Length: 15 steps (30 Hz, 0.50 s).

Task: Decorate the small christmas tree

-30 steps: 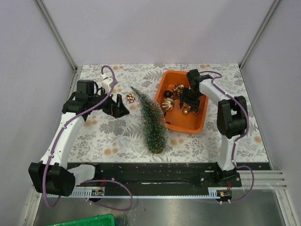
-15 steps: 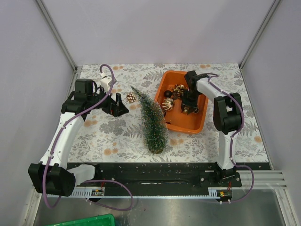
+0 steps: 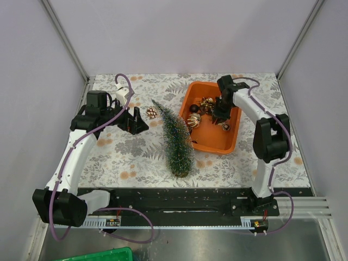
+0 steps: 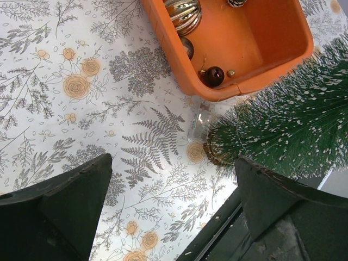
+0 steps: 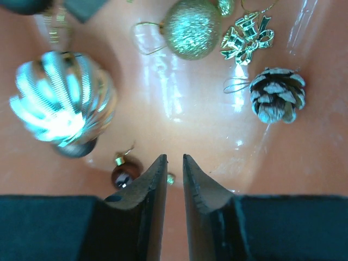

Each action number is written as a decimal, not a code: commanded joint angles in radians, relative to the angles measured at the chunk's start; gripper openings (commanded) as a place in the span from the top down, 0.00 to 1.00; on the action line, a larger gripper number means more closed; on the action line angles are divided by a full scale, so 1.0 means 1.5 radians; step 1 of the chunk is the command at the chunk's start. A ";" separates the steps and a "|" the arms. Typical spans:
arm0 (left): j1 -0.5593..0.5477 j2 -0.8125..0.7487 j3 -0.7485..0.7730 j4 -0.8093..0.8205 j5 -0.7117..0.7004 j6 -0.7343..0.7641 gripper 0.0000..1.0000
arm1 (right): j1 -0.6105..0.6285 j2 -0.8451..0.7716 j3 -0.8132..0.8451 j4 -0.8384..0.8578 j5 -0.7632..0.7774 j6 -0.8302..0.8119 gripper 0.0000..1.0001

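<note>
The small christmas tree [image 3: 175, 138] lies on its side on the table, tip to the far left and brown base [image 4: 213, 154] toward the near edge. Left of its tip, my left gripper [image 3: 136, 120] hangs wide open over the cloth, holding nothing. My right gripper [image 3: 220, 112] is inside the orange tray [image 3: 228, 142]. Its jaws are nearly together, with a slim gap and nothing between them [image 5: 174, 166]. Below them lie a dark red ball [image 5: 125, 173] and a tiny gold bead [image 5: 171, 178]. Further off are a striped shiny ball [image 5: 62, 103], a gold glitter ball [image 5: 191, 28], a gold bow [image 5: 247, 37] and a frosted pinecone [image 5: 277, 93].
A brown pinecone ornament [image 3: 151, 112] lies on the floral cloth between my left gripper and the tree tip. A small clear packet [image 4: 198, 122] rests by the tree base, next to the tray [image 4: 179, 70]. A black rail [image 3: 190, 198] runs along the near edge.
My right gripper's jaws have narrowed from wide to a slim gap, and it has risen a little. The left arm has barely moved.
</note>
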 commanded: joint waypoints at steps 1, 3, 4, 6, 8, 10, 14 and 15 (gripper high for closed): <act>0.003 -0.010 0.030 0.025 0.004 -0.005 0.01 | 0.005 -0.100 0.001 0.026 0.007 0.007 0.70; 0.003 -0.013 0.029 0.027 0.004 -0.008 0.01 | 0.004 -0.088 0.019 0.017 0.036 0.006 0.60; 0.003 -0.015 0.027 0.030 0.003 -0.011 0.01 | 0.004 -0.075 0.037 0.007 0.048 0.005 0.56; 0.003 -0.016 0.024 0.033 0.005 -0.014 0.01 | 0.003 -0.038 0.079 -0.011 0.077 0.003 0.45; 0.003 -0.020 0.023 0.033 0.005 -0.014 0.01 | 0.002 0.009 0.120 -0.030 0.074 0.006 0.39; 0.003 -0.023 0.017 0.033 0.002 -0.011 0.01 | 0.002 0.044 0.142 -0.038 0.067 0.014 0.36; 0.003 -0.025 0.015 0.029 -0.001 -0.004 0.01 | 0.001 0.098 0.168 -0.053 0.067 0.021 0.35; 0.003 -0.024 0.013 0.031 -0.001 -0.003 0.01 | 0.000 0.106 0.173 -0.057 0.067 0.023 0.35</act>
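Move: From the right hand, with empty fingers a quarter open inside the orange box, the small gold ball lies about 5 cm ahead, 1 cm right and 3 cm lower. The striped ball is 3 cm ahead and 7 cm left. The gold bow is 4 cm ahead and 4 cm right, the small pine cone 1 cm ahead and 5 cm right. From the left hand the gold ball lies roughly 13 cm ahead, 25 cm right and 20 cm below. Hop the empty right gripper towards the small gold ball: lift it about 6 cm, swing it some 5 cm forward, then sink nearly 5 cm again, still inside the box's outline. Spread the fingers to about two thirds on the way, letting the tips swing forward about 10 degrees and come halfway back. ##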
